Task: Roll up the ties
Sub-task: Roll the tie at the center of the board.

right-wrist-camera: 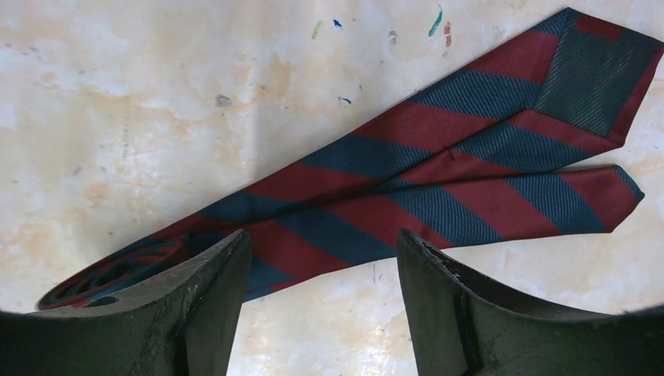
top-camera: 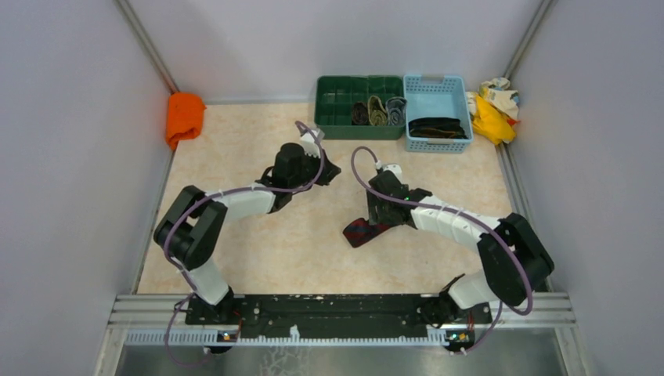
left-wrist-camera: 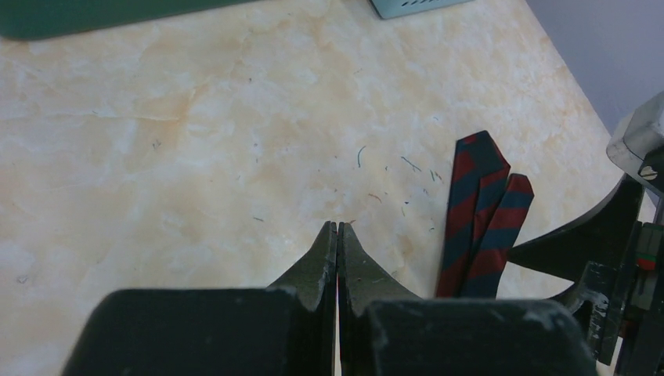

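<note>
A dark red tie with navy stripes (top-camera: pixel 360 233) lies doubled over on the marbled tabletop, its two pointed ends side by side (right-wrist-camera: pixel 438 168). The same tie (left-wrist-camera: pixel 478 219) appears at the right of the left wrist view. My right gripper (right-wrist-camera: pixel 322 239) hovers open just over the folded end, its left finger (right-wrist-camera: pixel 211 282) covering part of the loop; nothing is between the fingers. My left gripper (left-wrist-camera: pixel 337 225) is shut and empty over bare table, to the upper left of the tie (top-camera: pixel 327 169). Rolled ties (top-camera: pixel 378 112) sit in a green tray (top-camera: pixel 337 110).
A light blue basket (top-camera: pixel 437 81) holding dark ties (top-camera: pixel 435 128) stands next to the green tray at the back. An orange cloth (top-camera: pixel 184 116) lies at the back left wall, yellow-and-cream rags (top-camera: pixel 493 106) at the back right. Grey walls close in both sides.
</note>
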### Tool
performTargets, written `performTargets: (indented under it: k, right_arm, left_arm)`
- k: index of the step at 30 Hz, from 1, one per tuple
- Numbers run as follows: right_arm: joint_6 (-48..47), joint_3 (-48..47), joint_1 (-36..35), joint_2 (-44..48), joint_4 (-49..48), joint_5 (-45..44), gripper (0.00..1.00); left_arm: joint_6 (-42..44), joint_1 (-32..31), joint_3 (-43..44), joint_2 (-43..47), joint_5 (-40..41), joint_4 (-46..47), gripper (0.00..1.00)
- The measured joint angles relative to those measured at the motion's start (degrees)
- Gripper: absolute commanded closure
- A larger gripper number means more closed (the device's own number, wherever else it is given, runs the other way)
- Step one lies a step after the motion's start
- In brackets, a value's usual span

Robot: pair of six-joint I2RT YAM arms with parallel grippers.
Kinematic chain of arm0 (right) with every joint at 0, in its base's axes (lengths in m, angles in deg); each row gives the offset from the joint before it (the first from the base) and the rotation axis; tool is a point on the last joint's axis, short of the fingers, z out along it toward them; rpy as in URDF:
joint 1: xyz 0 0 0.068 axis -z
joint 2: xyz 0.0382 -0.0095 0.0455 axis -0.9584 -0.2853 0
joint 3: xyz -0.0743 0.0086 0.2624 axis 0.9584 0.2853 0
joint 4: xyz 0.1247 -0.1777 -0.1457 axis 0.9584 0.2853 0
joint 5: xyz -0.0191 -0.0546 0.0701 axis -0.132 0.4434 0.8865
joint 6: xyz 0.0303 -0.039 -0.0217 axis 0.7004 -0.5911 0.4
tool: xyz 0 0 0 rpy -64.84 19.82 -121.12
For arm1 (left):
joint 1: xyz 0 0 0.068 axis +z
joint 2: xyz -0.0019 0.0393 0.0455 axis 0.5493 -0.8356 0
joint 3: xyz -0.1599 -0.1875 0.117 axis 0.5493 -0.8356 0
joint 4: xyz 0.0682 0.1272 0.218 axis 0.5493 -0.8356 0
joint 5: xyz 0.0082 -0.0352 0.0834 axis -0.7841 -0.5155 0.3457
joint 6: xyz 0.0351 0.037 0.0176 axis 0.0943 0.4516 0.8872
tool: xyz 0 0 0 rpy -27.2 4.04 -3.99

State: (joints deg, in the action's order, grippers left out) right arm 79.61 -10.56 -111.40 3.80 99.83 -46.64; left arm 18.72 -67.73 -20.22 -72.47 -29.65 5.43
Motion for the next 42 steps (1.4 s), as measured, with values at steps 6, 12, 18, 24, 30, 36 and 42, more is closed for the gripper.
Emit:
performTargets:
  k: [6,12,18,24,30,36,42]
  right_arm:
    - [-0.46,0.09,0.57,-1.31,-0.37,-0.17,0.35]
    - [-0.28,0.09,0.63,5.07,0.79,-0.83,0.65]
    - [1.70,3.63,0.66,10.84,1.70,1.51,0.85]
    - [4.68,14.08,0.66,11.91,1.14,7.76,0.89]
    - [6.25,15.43,0.66,10.95,-4.04,11.61,0.89]
    - [6.58,13.86,0.66,4.74,-11.91,14.93,0.92]
    - [6.60,11.61,0.63,-1.60,-19.78,19.56,0.93]
  left_arm:
    - [0.26,0.00,0.76,-2.21,-0.94,-1.22,1.00]
    - [0.68,0.00,3.69,-6.99,-2.05,-2.67,1.00]
    - [-0.72,-0.35,3.80,-10.80,-5.77,-2.51,1.00]
    - [-1.42,-2.40,4.31,-14.21,-8.81,-2.62,1.00]
    - [-2.01,-3.82,4.31,-14.45,-9.90,-2.64,1.00]
    - [-2.82,-3.85,3.06,-14.45,-10.19,-2.67,1.00]
    - [-2.62,-3.63,2.78,-14.45,-9.55,-2.89,1.00]
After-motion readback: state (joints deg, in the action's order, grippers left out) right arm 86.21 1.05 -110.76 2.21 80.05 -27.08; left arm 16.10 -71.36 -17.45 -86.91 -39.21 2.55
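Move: From the open right gripper, the rolled end of the tie lies about 8 cm to its left, 3 cm back and 4 cm below. The flat tail's middle lies about 4 cm ahead, 1 cm to the right and 4 cm below. From the closed left gripper, that roll is some 15 cm back, 6 cm right and 11 cm down. The green box is about 22 cm ahead of the left gripper, 6 cm right and 9 cm lower. Lift the right gripper about 4 cm while closing it nearly shut, draw it back and down to the near side of the tie, then sweep left and somewhat forward towards the roll, rolling the wrist about 15 degrees, left side up. Meanwhile sink the shut left gripper about 10 cm, easing back and right towards the roll's far side and tipping down. ##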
